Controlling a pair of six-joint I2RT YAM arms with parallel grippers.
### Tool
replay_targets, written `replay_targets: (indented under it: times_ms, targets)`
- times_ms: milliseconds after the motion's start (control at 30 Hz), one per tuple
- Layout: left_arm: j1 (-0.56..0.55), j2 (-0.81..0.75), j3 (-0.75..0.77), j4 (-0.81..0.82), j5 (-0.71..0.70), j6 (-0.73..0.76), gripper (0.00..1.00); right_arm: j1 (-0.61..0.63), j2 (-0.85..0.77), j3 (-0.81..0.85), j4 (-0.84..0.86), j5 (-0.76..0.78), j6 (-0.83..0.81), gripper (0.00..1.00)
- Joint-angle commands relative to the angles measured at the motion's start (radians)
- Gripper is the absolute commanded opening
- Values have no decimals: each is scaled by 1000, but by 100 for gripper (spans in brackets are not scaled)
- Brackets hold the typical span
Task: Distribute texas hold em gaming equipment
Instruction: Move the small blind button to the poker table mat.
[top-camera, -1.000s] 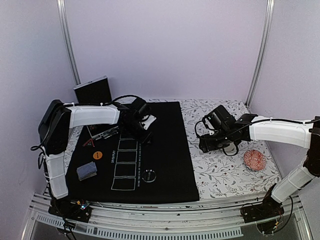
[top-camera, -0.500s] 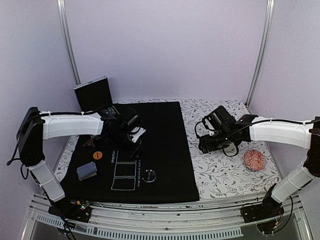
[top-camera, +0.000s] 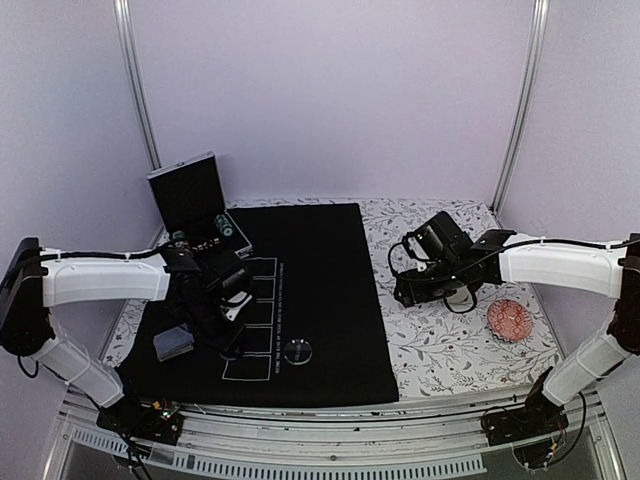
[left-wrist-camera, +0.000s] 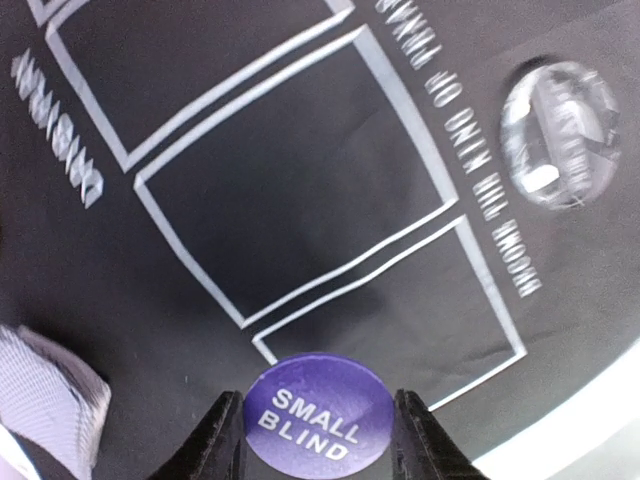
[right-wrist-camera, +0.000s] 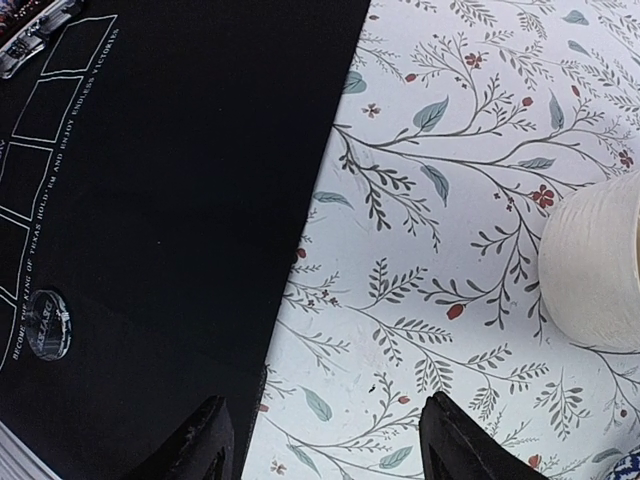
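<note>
In the left wrist view my left gripper (left-wrist-camera: 318, 398) is shut on a purple disc (left-wrist-camera: 318, 418) printed SMALL BLIND, held just above the black mat (left-wrist-camera: 250, 190) and its white card boxes. A clear disc (left-wrist-camera: 560, 133) lies on the mat at the upper right. The deck of cards (left-wrist-camera: 45, 400) shows at the lower left. From above, the left gripper (top-camera: 228, 310) hovers over the mat's near-left part, right of the deck (top-camera: 172, 343) and left of the clear disc (top-camera: 297, 350). My right gripper (right-wrist-camera: 325, 403) hangs open and empty over the floral cloth by the mat's edge.
An open black case (top-camera: 190, 192) stands at the back left with a tray of chips (top-camera: 205, 238) in front of it. A cream cup (right-wrist-camera: 600, 262) sits close to the right gripper. A reddish patterned dish (top-camera: 507, 320) lies on the floral cloth (top-camera: 450, 350) at the right.
The left arm has swung from the back of the mat near the case down to its near-left part. The right arm has stayed put.
</note>
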Motion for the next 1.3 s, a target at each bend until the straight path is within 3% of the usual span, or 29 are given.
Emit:
replay_targets:
  times_ms: [0, 200, 600, 833, 1100, 1267]
  targets:
    - [-7, -57, -77, -17, -40, -116, 40, -1, -15, -6, 25, -19, 3, 66]
    - [-7, -99, -123, -52, -97, -156, 41, -1, -19, -11, 26, -21, -1, 66]
    - [3, 19, -124, -79, -118, -178, 46, -1, -30, -22, 36, -28, 0, 66]
    - [2, 41, -124, -71, -70, -145, 62, -1, -40, -31, 39, -28, 0, 66]
    - [9, 15, -18, -115, -92, -107, 70, 0, -36, -29, 43, -35, -1, 67]
    - [148, -22, 68, -37, -126, -56, 74, -2, -41, -33, 43, -38, 0, 67]
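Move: The left hand still pinches the small blind button. The bare patch of mat it is going to lies about 5 cm to its left, 3 cm back and 4 cm down. On the mat, the card deck is some 13 cm left and 3 cm ahead of the hand, the bottom printed box about 2 cm right and 3 cm back, and the clear button roughly 12 cm right and 1 cm ahead. From the right hand, the patch is some 38 cm left, 14 cm back and 10 cm down. Still pinching the small blind button, the left hand carries it about 5 cm left while sinking some 4 cm and easing about 3 cm back, its left side tipping up roughly 10 degrees. Low over the mat between deck and bottom box, the fingers spread and let go; then the hand climbs away about 3 cm, drawing forward and a little right. ##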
